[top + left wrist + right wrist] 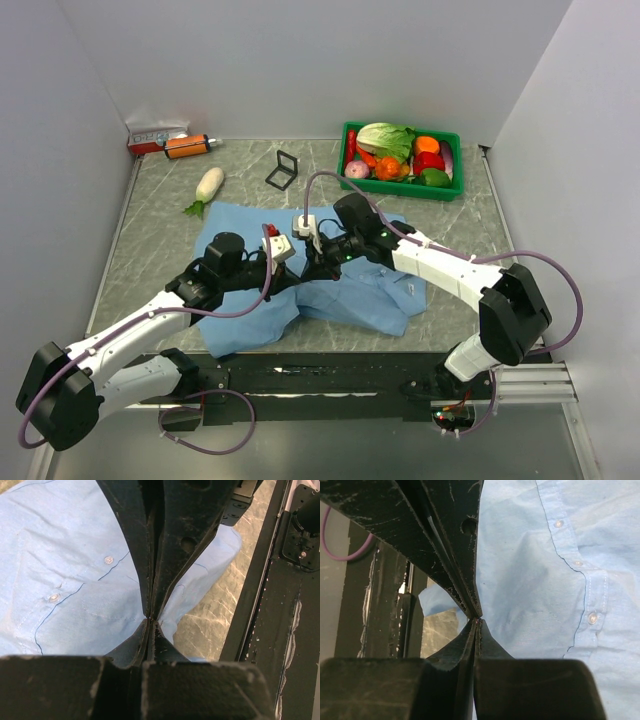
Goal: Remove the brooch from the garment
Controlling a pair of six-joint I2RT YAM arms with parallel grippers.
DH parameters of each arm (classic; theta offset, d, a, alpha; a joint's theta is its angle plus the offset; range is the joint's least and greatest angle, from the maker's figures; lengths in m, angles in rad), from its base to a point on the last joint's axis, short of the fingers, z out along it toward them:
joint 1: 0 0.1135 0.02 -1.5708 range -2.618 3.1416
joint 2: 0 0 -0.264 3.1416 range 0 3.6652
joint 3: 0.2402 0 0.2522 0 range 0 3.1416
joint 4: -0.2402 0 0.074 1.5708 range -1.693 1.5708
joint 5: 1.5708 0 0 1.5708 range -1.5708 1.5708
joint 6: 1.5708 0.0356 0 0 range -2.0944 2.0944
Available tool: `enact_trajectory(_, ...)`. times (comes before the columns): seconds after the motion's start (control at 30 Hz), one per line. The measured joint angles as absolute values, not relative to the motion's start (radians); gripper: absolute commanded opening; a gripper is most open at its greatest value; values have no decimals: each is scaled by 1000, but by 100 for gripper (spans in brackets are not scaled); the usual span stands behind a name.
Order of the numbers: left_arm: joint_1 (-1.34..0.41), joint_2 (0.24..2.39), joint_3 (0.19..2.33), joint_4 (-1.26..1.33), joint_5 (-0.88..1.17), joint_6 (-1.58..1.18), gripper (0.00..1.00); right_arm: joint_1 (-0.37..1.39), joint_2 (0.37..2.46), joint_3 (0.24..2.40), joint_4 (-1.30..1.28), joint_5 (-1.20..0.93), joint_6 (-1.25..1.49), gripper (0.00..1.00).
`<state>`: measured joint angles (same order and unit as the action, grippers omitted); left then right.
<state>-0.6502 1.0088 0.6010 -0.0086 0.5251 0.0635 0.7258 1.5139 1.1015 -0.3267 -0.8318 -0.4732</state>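
Note:
The garment (370, 285), a wrinkled light blue shirt with white buttons, lies spread across the middle of the table (150, 220). Just above it my two grippers meet tip to tip. My left gripper (300, 268) (151, 619) is shut, its jaws pressed flat together. The right gripper (314, 262) (479, 621) is shut as well. No brooch shows at the right gripper's tips, exactly where the left fingers (445, 530) touch them. Shirt cloth (60, 555) (530, 580) fills the background of both wrist views.
A green crate (452, 190) of vegetables stands at the back right. A white radish (207, 185), a small black stand (282, 170), an orange bottle (188, 146) and a box (155, 137) lie at the back left. A black rail (280, 605) runs along the near table edge.

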Motion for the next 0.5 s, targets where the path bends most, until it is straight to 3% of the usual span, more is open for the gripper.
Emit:
enact_trajectory(0.1,-646,1007,601,-12,523,58,39,727,1514,1102,-327,-830,-483,0)
enact_trajectory(0.13,-644,1003,601,-13,521,56,43,728,1514,1102,-331,-828,-485,0)
enact_trajectory(0.27,-623,974,601,-15,511,22,49,719,1514,1102,-337,-833,-463,0)
enact_trajectory(0.5,-574,973,601,-4,540,-93,46,673,1514,1101,-326,-867,-356,0)
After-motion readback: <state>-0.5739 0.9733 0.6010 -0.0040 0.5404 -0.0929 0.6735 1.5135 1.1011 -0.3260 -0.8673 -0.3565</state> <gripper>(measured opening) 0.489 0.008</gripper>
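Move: The brooch is hidden where both shut grippers' tips meet, about 1 cm right of the left hand and 1 cm left of the right hand, level ahead and in height. The garment's middle lies about 2 cm ahead and 3 cm right of the left hand, some 8 cm lower. The black frame is roughly 25 cm ahead of the left hand, 3 cm to its left and about 7 cm lower. Left fingers half open, freeing the brooch, and lift leftward about 2 cm; right keeps its pinch, easing right 1 cm. ##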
